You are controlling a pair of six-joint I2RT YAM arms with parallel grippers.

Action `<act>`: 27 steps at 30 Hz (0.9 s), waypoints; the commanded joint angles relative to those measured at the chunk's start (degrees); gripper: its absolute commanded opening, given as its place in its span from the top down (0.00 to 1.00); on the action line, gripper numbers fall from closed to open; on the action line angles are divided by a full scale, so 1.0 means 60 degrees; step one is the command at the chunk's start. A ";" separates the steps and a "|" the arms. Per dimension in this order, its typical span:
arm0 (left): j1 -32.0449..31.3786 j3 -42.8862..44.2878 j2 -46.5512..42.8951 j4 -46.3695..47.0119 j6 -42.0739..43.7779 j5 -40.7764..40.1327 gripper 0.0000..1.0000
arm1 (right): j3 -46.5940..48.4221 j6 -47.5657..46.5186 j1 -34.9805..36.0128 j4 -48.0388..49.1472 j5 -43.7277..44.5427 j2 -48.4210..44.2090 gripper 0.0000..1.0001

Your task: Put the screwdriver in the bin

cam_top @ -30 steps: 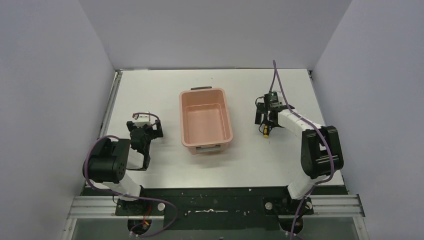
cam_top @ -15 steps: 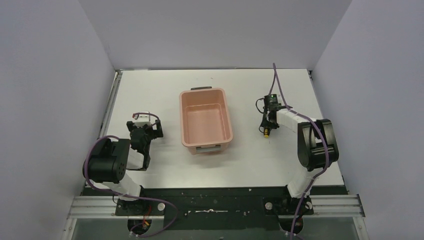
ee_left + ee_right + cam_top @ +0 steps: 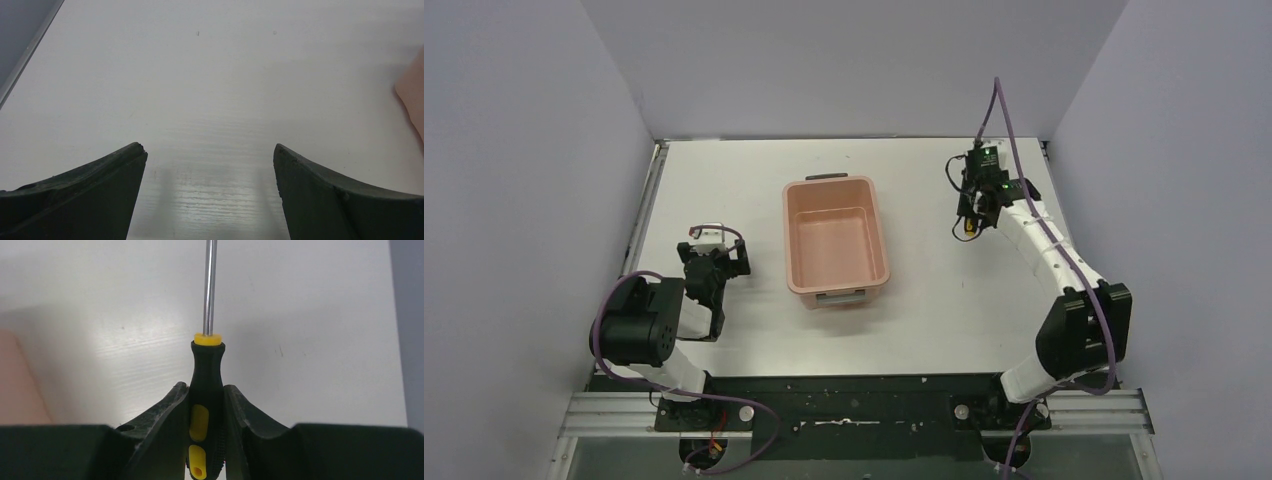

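Note:
My right gripper [image 3: 967, 215] is shut on the black and yellow handle of the screwdriver [image 3: 206, 390] and holds it above the table, right of the bin. The thin metal shaft points away from the wrist camera. The handle's yellow end shows in the top view [image 3: 967, 229]. The salmon-pink bin [image 3: 835, 241] stands in the middle of the table with nothing in it; a strip of it shows at the left edge of the right wrist view [image 3: 15, 385]. My left gripper [image 3: 714, 262] is open and empty over bare table, left of the bin; its fingers [image 3: 100, 185] stand wide apart.
Grey walls enclose the white table [image 3: 724, 180] on three sides. A metal rail [image 3: 649, 205] runs along the table's left edge. A purple cable [image 3: 999, 110] arcs up from the right wrist. The bin's edge [image 3: 415, 95] shows at the right of the left wrist view.
My right arm has lifted the screwdriver off the table and carried it up and toward the back, stretching out. The left arm and the bin have not moved.

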 commanded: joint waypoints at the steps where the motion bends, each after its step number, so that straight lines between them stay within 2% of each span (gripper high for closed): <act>1: 0.0017 0.0164 -0.0084 0.0385 -0.0058 -0.0010 0.03 | 0.1604 -0.0259 0.0720 -0.1431 0.1146 -0.0683 1.00; 7: 0.0017 0.0164 -0.0085 0.0382 -0.0056 -0.0008 0.03 | 0.3765 0.0293 0.2435 -0.2551 0.1817 -0.0409 1.00; 14: 0.0017 0.0164 -0.0085 0.0384 -0.0048 -0.0014 0.03 | 0.4975 0.0509 0.5189 -0.2197 0.1718 0.0324 0.98; 19: 0.0017 0.0164 -0.0085 0.0380 -0.0045 -0.0014 0.03 | 0.4847 0.1007 0.6449 -0.1430 0.1968 0.0978 0.98; 27: 0.0017 0.0171 -0.0077 0.0383 -0.0047 -0.0009 0.03 | 0.3170 0.1862 0.7026 0.0006 0.1885 0.2026 0.98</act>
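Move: The right gripper already holds the screwdriver, lifted clear of the table. The bin's middle lies about 30 cm to its left, roughly level with it forward and back, and some 9 cm below; the bin's right rim is about 19 cm to its left and a few centimetres lower. Nothing else stands in between. From the idle left gripper the bin's middle is about 29 cm to the right, 1 cm ahead and level in height. Carry the gripped screwdriver with the right arm in an arc of about 28 cm to the left, over the bin's right rim: rise about 15 cm early on, drawing back about 7 cm on the way, then sink some 8 cm towards the bin. Swing the wrist about 30 degrees counter-clockwise and keep the fingers shut on the handle. ##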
